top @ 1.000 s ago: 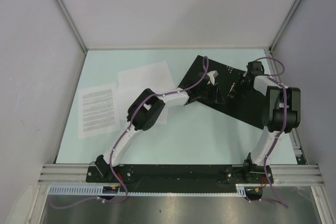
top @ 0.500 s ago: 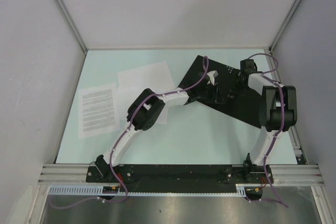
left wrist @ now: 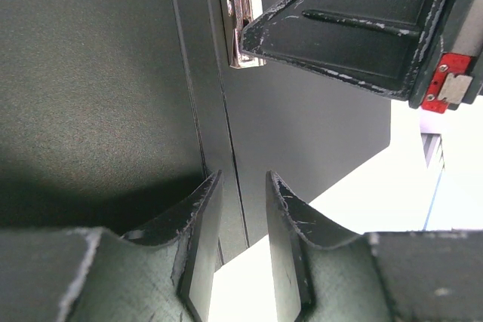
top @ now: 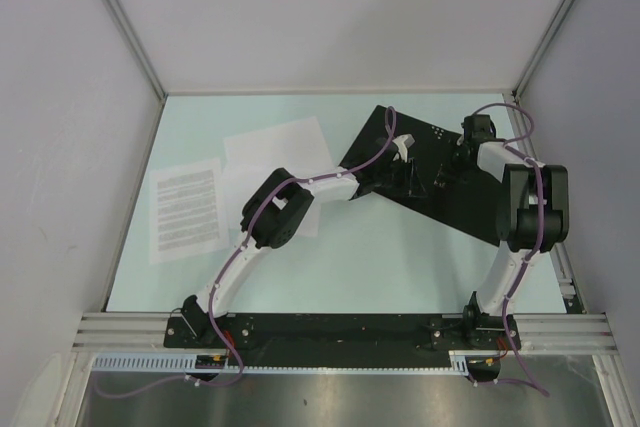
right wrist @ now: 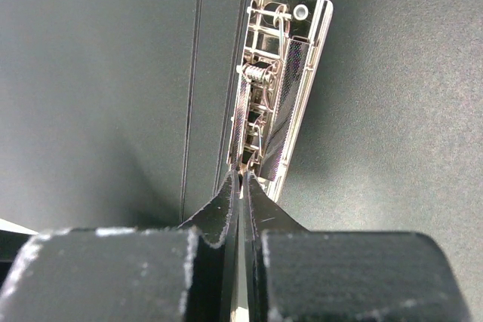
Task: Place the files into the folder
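The folder (top: 470, 202) lies open at the right of the table, black inside facing up, with a metal clip (right wrist: 275, 88) beside its spine. My right gripper (right wrist: 241, 175) is shut, its tips at the near end of that clip. My left gripper (left wrist: 243, 179) hovers open over the spine crease, nothing between its fingers. In the left wrist view the right gripper (left wrist: 253, 35) touches the clip (left wrist: 240, 13). The files lie to the left on the table: a text-covered sheet (top: 186, 209), a blank sheet (top: 275, 142), and another blank one (top: 235, 187) partly under the left arm.
White walls enclose the table on the left, back and right. The right arm (top: 530, 207) stands close to the right wall. The left arm (top: 290, 212) stretches across the table's middle toward the folder. The pale table surface (top: 380, 257) shows in front of the folder.
The right wrist has shifted slightly by the clip, first left and then back a little. The left arm, folder and sheets have not moved.
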### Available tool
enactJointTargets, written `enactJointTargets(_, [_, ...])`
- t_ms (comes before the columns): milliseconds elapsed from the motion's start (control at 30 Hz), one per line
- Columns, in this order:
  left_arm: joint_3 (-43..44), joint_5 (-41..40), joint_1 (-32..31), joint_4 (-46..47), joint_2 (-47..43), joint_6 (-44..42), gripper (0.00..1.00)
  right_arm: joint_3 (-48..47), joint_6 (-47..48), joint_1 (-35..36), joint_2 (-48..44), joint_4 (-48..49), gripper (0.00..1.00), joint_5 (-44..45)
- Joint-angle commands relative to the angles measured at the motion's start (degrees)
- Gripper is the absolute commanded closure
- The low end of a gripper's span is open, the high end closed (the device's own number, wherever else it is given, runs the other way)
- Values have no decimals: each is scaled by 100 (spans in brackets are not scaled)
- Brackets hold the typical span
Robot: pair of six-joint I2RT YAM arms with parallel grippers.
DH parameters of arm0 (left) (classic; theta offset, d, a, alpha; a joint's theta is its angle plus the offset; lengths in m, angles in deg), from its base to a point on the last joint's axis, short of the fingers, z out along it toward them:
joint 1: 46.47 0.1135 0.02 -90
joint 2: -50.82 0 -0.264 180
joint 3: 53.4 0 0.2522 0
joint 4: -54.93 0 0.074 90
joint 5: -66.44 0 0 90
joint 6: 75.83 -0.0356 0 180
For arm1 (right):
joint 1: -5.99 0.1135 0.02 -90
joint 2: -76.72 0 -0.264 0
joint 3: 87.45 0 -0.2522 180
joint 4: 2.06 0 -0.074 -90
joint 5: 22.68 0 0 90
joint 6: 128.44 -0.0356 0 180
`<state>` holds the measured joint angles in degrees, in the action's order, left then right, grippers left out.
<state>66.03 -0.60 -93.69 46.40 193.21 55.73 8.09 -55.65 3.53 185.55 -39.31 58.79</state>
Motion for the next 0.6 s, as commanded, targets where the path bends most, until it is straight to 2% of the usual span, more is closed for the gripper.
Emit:
enactJointTargets(0, [-222, -213, 82, -576, -53, -184, 63, 205, 394, -334, 112, -456, 100, 529])
enactJointTargets(333, [-301, -160, 82, -541, -115, -166, 63, 205, -123, -554, -29, 116, 100, -1218])
enactJointTargets(433, [-362, -143, 73, -348, -159, -157, 63, 197, -387, -607, -73, 327, 89, -1658])
enactJointTargets(467, [-363, -134, 81, -339, -167, -157, 63, 197, -440, -607, -73, 431, 80, -1721])
enactJointTargets(567, [-398, -125, 82, -304, -176, -140, 63, 170, -607, -607, -29, 442, 72, -1871])
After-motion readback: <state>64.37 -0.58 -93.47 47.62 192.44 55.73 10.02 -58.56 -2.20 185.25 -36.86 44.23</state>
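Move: The right hand's shut fingertips are at the near end of the metal clip in the open folder; the clip's middle is about 3 cm ahead, 1 cm to the right and 1 cm below. The left gripper's tips stand some 5 cm to the left and 3 cm back, and the folder's near edge runs about 8 cm straight back. From the left hand, the clip lies about 6 cm ahead, 6 cm to the right and 2 cm below. Rising barely 1 cm off the clip's near end, the right hand rolls some 15 degrees, its wrist leaning out to the right so that the fingertips point more to the left. Near the end of the lift the shut fingers part about a quarter of their range, and the end tab of the clip then shows between the tips. ##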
